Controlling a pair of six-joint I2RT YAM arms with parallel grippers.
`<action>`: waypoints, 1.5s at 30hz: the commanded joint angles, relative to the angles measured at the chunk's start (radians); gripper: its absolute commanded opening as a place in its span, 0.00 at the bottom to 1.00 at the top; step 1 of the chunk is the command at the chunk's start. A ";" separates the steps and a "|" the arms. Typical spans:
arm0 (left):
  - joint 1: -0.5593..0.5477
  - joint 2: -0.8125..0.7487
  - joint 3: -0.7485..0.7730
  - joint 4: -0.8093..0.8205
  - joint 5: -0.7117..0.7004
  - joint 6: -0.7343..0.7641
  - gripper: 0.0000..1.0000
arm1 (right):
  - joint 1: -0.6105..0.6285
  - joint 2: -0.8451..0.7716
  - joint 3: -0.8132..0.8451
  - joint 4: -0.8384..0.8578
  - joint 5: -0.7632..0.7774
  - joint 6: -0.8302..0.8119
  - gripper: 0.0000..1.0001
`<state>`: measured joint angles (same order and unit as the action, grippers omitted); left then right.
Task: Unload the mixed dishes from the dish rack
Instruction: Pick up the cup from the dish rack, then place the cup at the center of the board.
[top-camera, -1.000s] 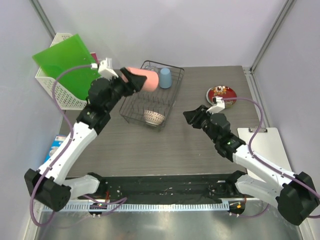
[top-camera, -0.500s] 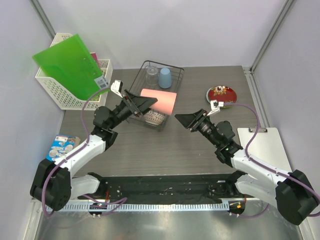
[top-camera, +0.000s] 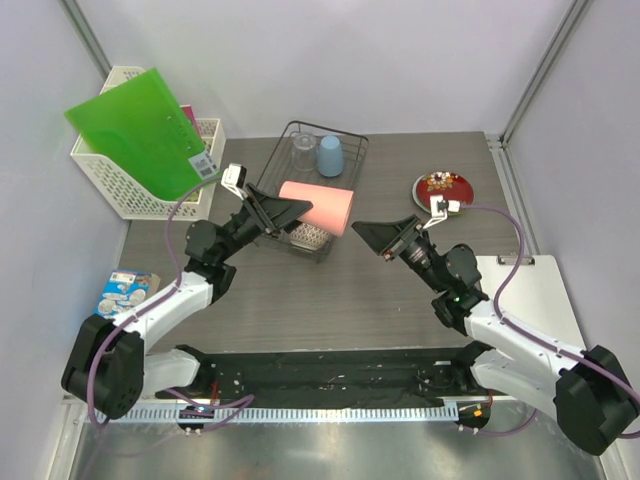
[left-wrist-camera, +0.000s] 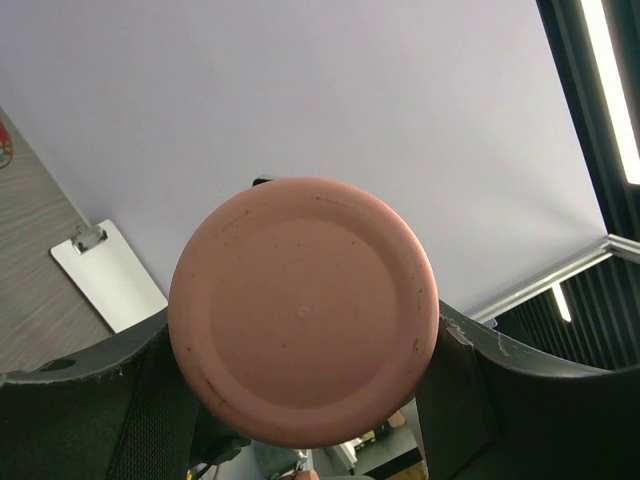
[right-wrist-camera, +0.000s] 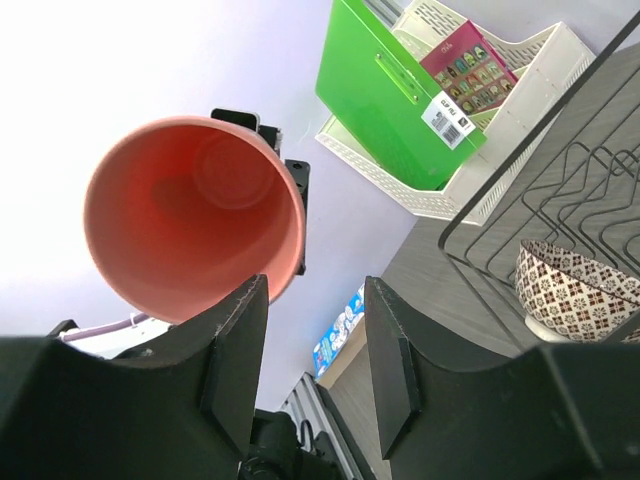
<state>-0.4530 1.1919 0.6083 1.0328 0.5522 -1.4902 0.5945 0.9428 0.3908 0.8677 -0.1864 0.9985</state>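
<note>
My left gripper (top-camera: 290, 210) is shut on the pink cup (top-camera: 318, 206) and holds it sideways in the air over the near end of the black wire dish rack (top-camera: 345, 170). The cup's base fills the left wrist view (left-wrist-camera: 303, 310); its open mouth faces the right wrist camera (right-wrist-camera: 190, 218). My right gripper (top-camera: 372, 235) is open and empty, a short way right of the cup's mouth. In the rack are a light blue cup (top-camera: 330, 155), a clear glass (top-camera: 303, 152) and the white bowl with reddish pattern (right-wrist-camera: 575, 290). The red patterned plate (top-camera: 443, 187) lies on the table at right.
A white lattice basket (top-camera: 110, 185) with a green folder (top-camera: 140, 125) stands at the back left. A white clipboard (top-camera: 535, 290) lies at the right edge. A blue packet (top-camera: 125, 292) lies at the left edge.
My left arm swung level, nearer and toward the middle, with the pink cup, from above the rack's far left to over its near end. My right gripper rose and turned toward the cup.
</note>
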 joint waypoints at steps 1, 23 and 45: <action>0.002 0.021 -0.005 0.085 0.037 -0.024 0.00 | 0.004 0.022 0.063 0.066 -0.016 -0.015 0.49; 0.059 -0.089 0.151 -0.786 -0.055 0.313 0.86 | 0.007 -0.024 0.272 -0.506 0.135 -0.250 0.01; 0.166 -0.181 0.271 -1.481 -0.192 0.605 0.99 | -0.283 0.280 0.551 -1.414 0.656 -0.047 0.01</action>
<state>-0.2863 1.1572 0.8570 -0.4637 0.3267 -0.9756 0.3523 1.2259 0.9699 -0.5606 0.5194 0.8764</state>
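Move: The left hand still holds the pink cup sideways, its mouth facing the half-open right gripper, which waits about 11 cm to the left hand's right, 5 cm back and some 4 cm lower. From the right hand, the cup's middle lies roughly 5 cm ahead, 9 cm left and 4 cm up; the patterned bowl in the rack is about 9 cm ahead, 11 cm left and 25 cm below. The red plate lies about 20 cm ahead, 25 cm right and 28 cm below the right hand. The right hand reaches some 6 cm left and forward to the cup's mouth and pinches its wall at the rim, while the left hand keeps its hold and sinks about 3 cm. The left fingers then open wide, let go and draw away, first forward and left, then mostly down, while the right hand carries the cup well over 20 cm to the right, about 14 cm down and somewhat forward towards the red plate, swinging clockwise and tipping its fingers downward. ##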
